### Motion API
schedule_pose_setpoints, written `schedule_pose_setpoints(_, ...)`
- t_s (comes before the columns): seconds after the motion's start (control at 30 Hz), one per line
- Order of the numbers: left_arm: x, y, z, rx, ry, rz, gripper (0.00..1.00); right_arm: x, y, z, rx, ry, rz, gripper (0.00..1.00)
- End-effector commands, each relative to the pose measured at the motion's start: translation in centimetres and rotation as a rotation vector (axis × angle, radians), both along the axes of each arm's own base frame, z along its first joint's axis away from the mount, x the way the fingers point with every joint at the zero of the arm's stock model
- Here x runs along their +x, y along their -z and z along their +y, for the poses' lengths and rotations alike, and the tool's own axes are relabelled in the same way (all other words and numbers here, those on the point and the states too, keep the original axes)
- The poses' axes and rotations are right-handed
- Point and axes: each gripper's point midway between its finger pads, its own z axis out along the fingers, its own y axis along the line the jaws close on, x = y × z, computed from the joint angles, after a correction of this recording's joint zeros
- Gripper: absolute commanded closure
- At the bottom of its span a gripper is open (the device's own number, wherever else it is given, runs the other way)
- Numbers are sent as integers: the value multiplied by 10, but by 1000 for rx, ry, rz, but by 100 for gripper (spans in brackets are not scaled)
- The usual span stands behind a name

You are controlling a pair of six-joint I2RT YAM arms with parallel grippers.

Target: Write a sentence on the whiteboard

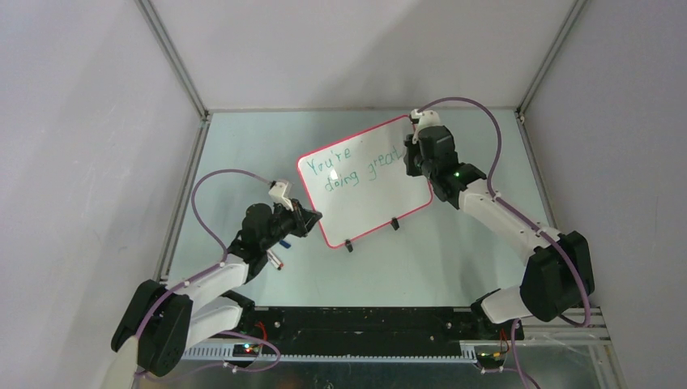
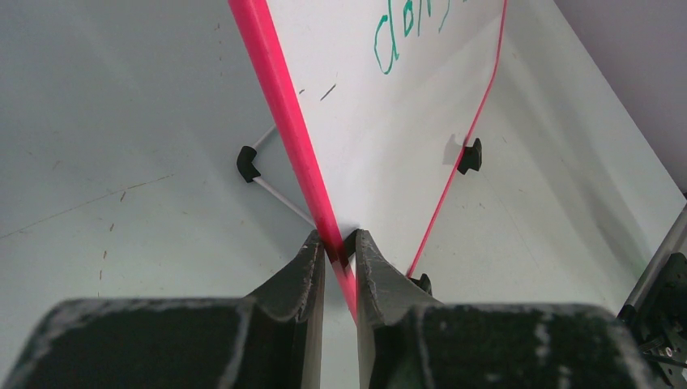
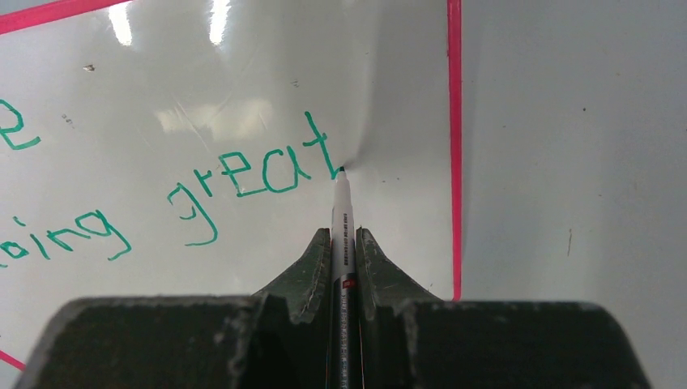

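Note:
The whiteboard [image 1: 381, 198], white with a red-pink rim, rests tilted on the table and carries green writing, "You're doing great". My left gripper [image 1: 314, 217] is shut on its lower left rim; in the left wrist view the pink edge [image 2: 283, 105] runs down between the two fingers [image 2: 338, 237]. My right gripper [image 1: 409, 154] is at the board's right end, shut on a white-barrelled marker [image 3: 339, 203]. The green tip touches the whiteboard [image 3: 202, 97] just right of the last "t" of "great".
Two black clip feet [image 1: 349, 245] [image 1: 395, 224] sit on the board's near edge. A small pen-like piece [image 1: 278, 258] lies on the table beside the left arm. Behind the board a black-tipped wire stand leg [image 2: 247, 164] shows. Metal frame posts bound the table.

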Motion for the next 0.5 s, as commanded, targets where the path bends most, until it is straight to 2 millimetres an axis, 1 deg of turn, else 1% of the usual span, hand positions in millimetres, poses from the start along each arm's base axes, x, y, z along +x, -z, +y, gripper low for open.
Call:
schedule_pose_setpoints(0.0, 6, -3, 6, 53, -16, -35, 91, -1, -52, 0, 77, -3, -109, 100)
schedule_pose_setpoints(0.03, 7, -3, 7, 52, -19, -35, 89, -4, -53, 0, 80, -10, -107, 100)
schedule_pose_setpoints(0.07, 6, -4, 7, 50, -21, -37, 87, -8, -60, 0, 88, -14, -116, 100)
schedule_pose_setpoints(0.1, 6, -4, 8, 48, -26, -36, 84, -12, -60, -1, 86, -17, -110, 100)
schedule_pose_setpoints(0.13, 6, -5, 9, 47, -28, -39, 82, -15, -65, -2, 96, -18, -118, 100)
schedule_pose_setpoints(0.17, 6, -5, 9, 45, -35, -41, 79, -18, -65, -2, 96, -23, -111, 100)
schedule_pose_setpoints(0.2, 6, -6, 10, 43, -41, -46, 77, -22, -70, -3, 107, -27, -118, 100)
schedule_pose_setpoints(0.23, 5, -7, 11, 42, -46, -46, 74, -25, -68, -1, 113, -39, -113, 100)
schedule_pose_setpoints(0.27, 5, -8, 13, 40, -55, -53, 71, -29, -73, -1, 126, -47, -123, 100)
schedule_pose_setpoints(0.3, 5, -9, 14, 39, -59, -55, 67, -33, -70, 2, 135, -65, -116, 100)
schedule_pose_setpoints(0.33, 5, -10, 17, 41, -73, -59, 63, -37, -73, 3, 150, -76, -119, 100)
schedule_pose_setpoints(0.37, 4, -11, 18, 43, -81, -61, 62, -41, -69, 7, 158, -100, -104, 100)
schedule_pose_setpoints(0.4, 4, -11, 23, 47, -103, -65, 58, -45, -72, 9, 170, -112, -106, 100)
schedule_pose_setpoints(0.47, 2, -14, 28, 46, -129, -77, 53, -53, -69, 15, 185, -150, -84, 100)
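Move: Just in front of the right hand, the tip of its marker rests at the foot of the "t" in "great", about 5 cm ahead, 1 cm left and 3 cm below. The whiteboard's right edge is some 4 cm ahead, 4 cm right and 3 cm below, and "doing" about 15 cm left, 1 cm back and 6 cm below. The left hand has the board's left edge between its fingers; a blue marker lies roughly 8 cm left, 5 cm back and 10 cm below it. Lifting the marker off the foot of the "t", the right hand rises about 6.5 cm and draws back 3.5 cm, away from the whiteboard, its fingers tilting up slightly and keeping their hold. A little later the left hand opens its fingers, lets go of the board's left edge, and eases about 1 cm left and slightly up. ##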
